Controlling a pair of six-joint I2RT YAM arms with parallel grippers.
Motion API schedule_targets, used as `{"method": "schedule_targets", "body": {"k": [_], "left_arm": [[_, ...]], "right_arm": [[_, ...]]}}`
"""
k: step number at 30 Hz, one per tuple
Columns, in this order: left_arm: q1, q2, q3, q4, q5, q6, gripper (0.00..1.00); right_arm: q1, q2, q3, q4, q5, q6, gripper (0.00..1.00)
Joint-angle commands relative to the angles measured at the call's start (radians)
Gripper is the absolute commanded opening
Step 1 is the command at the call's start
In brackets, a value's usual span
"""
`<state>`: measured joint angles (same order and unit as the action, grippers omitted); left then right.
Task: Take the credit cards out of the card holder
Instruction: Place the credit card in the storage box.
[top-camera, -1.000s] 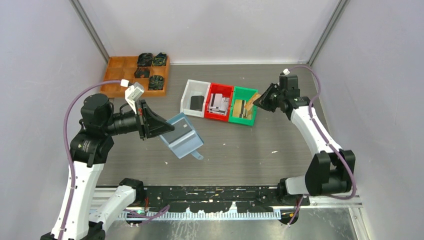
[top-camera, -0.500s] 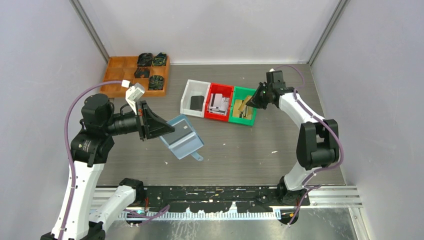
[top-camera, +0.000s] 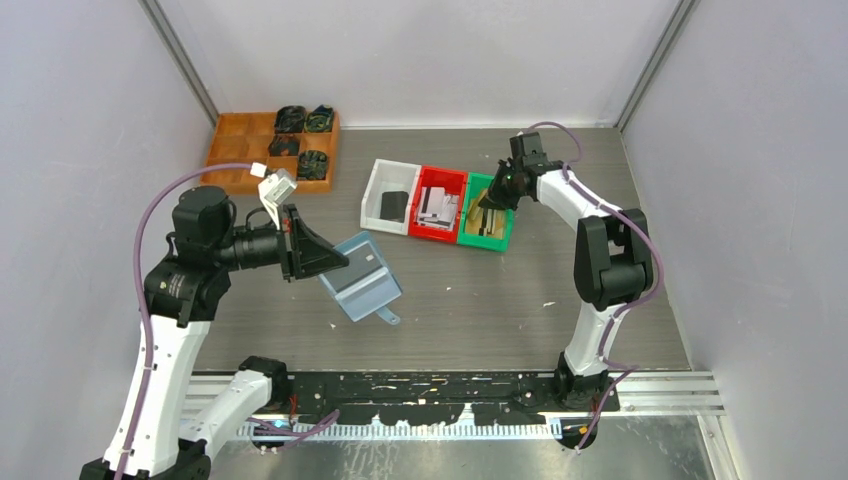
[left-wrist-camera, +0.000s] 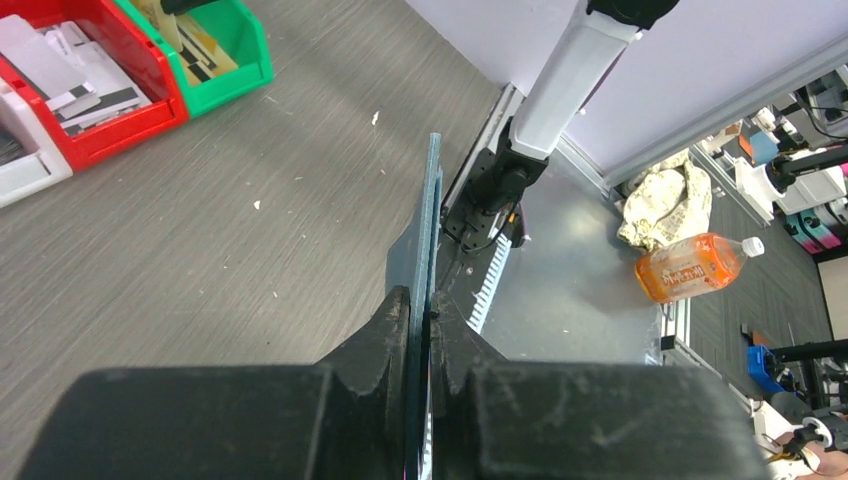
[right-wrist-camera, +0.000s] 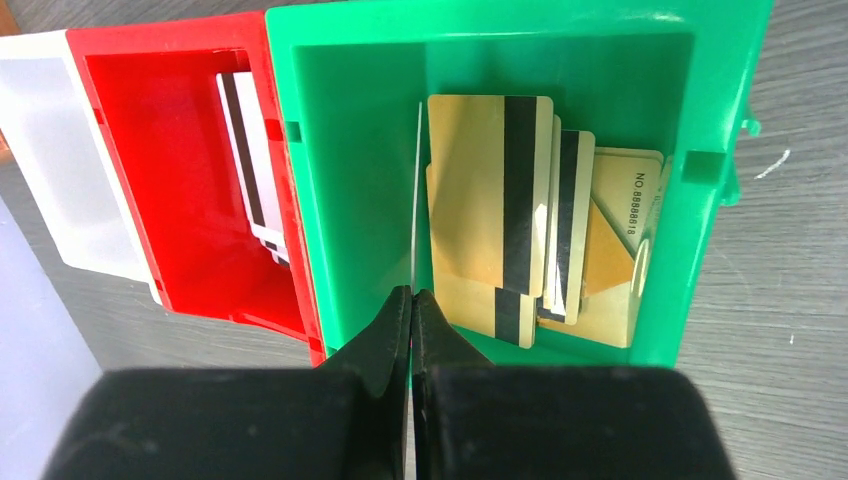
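My left gripper is shut on one edge of the slate-blue card holder, which hangs tilted above the table, flap tab low. In the left wrist view the holder shows edge-on between the fingers of that gripper. My right gripper hovers over the green bin, shut on a credit card seen edge-on as a thin pale line ahead of the gripper. Several gold credit cards with black stripes lie in the green bin.
A red bin holds white cards, and a white bin holds a dark item; both stand left of the green one. A wooden compartment tray with dark objects sits at the back left.
The right arm has swung left and folded in, lowering its card over the green bin. The left arm and the holder have barely shifted.
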<state>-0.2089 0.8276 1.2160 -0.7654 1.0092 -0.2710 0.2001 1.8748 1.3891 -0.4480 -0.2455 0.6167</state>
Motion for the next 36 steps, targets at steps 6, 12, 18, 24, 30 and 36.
{"method": "schedule_targets", "body": {"k": [6, 12, 18, 24, 30, 36], "left_arm": [[0.000, 0.011, 0.043, -0.076, -0.020, 0.100, 0.00], [-0.001, 0.013, 0.057, -0.102, -0.017, 0.131, 0.00], [0.000, 0.006, 0.057, -0.118, -0.014, 0.154, 0.00], [-0.001, 0.007, 0.069, -0.119, -0.016, 0.153, 0.00], [0.000, 0.007, 0.065, -0.095, -0.004, 0.142, 0.00], [0.000, 0.012, 0.069, -0.086, 0.025, 0.163, 0.00]], "right_arm": [[0.029, 0.005, 0.055, 0.010, 0.047, -0.060, 0.01], [0.037, -0.032, 0.026, 0.023, 0.100, -0.070, 0.12], [0.046, -0.073, 0.019, 0.005, 0.152, -0.094, 0.26], [0.046, -0.163, -0.009, -0.013, 0.234, -0.113, 0.33], [0.116, -0.347, -0.057, 0.017, 0.157, -0.113, 0.46], [0.335, -0.510, -0.142, 0.083, 0.006, -0.125, 0.66]]}}
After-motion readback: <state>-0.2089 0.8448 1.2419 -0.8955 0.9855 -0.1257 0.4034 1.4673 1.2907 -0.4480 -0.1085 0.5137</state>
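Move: The right hand holds a gold card just over the green storage box, whose middle lies about 1 cm back, 1 cm right and some 5 cm below the fingers. The gold cards already inside lie about 2 cm back and 2 cm right. The red bin is some 9 cm left and 1 cm ahead, the white bin 19 cm left and 2 cm ahead. From the left hand, which keeps the card holder, the green box lies about 27 cm ahead, 26 cm right and far below. The right fingers open, let go of the gold card, then rise about 12 cm, swinging back and left. ##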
